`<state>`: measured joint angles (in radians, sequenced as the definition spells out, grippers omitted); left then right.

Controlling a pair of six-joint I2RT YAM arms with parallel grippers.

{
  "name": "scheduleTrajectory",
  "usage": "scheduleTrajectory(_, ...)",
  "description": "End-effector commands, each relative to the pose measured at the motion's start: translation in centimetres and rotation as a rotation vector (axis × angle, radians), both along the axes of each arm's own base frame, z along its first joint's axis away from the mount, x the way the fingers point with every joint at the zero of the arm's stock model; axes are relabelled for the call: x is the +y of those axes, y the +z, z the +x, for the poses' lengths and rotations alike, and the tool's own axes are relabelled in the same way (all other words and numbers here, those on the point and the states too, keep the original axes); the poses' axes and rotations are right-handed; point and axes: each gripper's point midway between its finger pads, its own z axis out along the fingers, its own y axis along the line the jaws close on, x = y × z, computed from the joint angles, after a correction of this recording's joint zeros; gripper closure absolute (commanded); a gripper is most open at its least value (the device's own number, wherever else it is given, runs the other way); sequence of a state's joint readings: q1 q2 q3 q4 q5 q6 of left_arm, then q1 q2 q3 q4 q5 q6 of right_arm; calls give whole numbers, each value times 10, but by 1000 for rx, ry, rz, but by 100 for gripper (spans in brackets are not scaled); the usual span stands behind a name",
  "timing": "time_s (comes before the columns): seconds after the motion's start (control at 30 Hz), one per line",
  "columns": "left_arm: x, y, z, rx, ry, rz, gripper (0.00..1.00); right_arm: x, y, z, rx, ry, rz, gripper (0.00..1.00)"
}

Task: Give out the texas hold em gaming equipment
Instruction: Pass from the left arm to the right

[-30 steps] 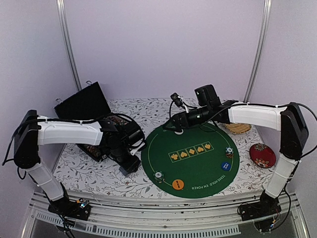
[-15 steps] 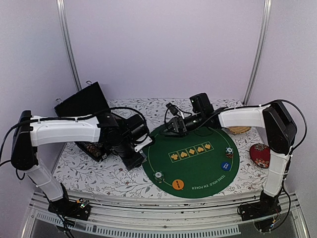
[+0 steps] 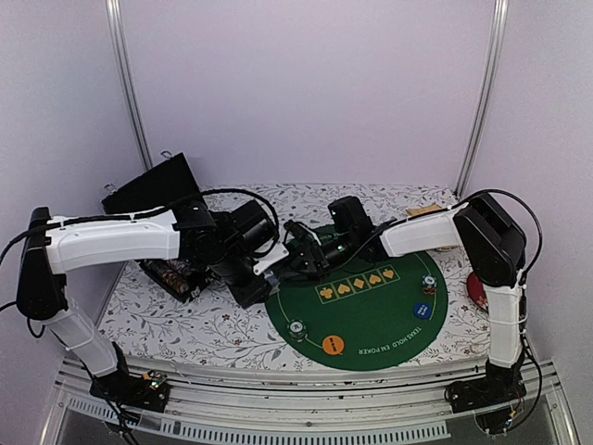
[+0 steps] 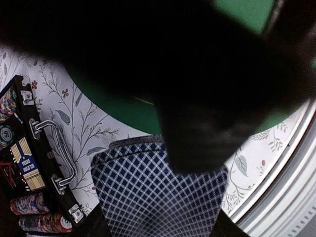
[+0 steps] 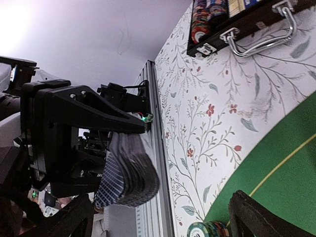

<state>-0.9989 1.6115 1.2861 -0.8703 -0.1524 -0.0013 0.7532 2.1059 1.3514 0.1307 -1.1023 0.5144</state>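
My left gripper [image 3: 252, 283] is shut on a deck of playing cards [image 4: 158, 192] with blue-checked backs, held at the left rim of the round green poker mat [image 3: 371, 315]. My right gripper [image 3: 295, 258] is open and reaches in from the right. Its dark, blurred body fills the upper part of the left wrist view, just over the deck. In the right wrist view the deck [image 5: 129, 173] sits ahead of my right fingers [image 5: 256, 217], apart from them. Two chip stacks [image 3: 296, 328] [image 3: 428, 285], an orange disc [image 3: 334, 345] and a blue disc [image 3: 422, 311] lie on the mat.
An open black case [image 3: 171, 273] holding rows of chips, its lid [image 3: 157, 190] raised, stands behind my left gripper; its metal handle [image 4: 54, 158] faces the deck. A tan mat [image 3: 422, 211] lies at the back right. The red cushion [image 3: 474, 287] is mostly hidden behind my right arm.
My right arm has swung left across the mat, from its far edge to right beside the left gripper. The left gripper has shifted slightly right with the deck.
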Motion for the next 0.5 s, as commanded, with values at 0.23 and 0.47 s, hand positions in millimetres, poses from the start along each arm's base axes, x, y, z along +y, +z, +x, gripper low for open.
scheduleTrajectory(0.23,-4,16,5,-51,-34,0,49,26,5,-3,35,69,76,20)
scheduleTrajectory(0.47,-4,17,9,-74,-28,11,49,36,7,-11,69,109,101,31)
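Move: The card deck, still held by the left fingers, has its middle about 3 cm below the left hand, 1 cm ahead and 1 cm to the right. From the right hand the deck is some 5 cm to the left, 2 cm back and 1 cm lower. The chip stack on the mat is about 7 cm back, 3 cm right and 9 cm below the right hand; the orange Big Blind disc is roughly 12 cm back, 12 cm right and 11 cm below. The deck stays offered in the left hand, which keeps its hold, fingers down, while the right hand eases about 3 cm to the left towards the deck. The right wrist turns only slightly, some 5 degrees, and its wide-open fingers begin to close around the deck's lower part, narrowing to roughly seven tenths open; no right-hand grip is seen yet. ##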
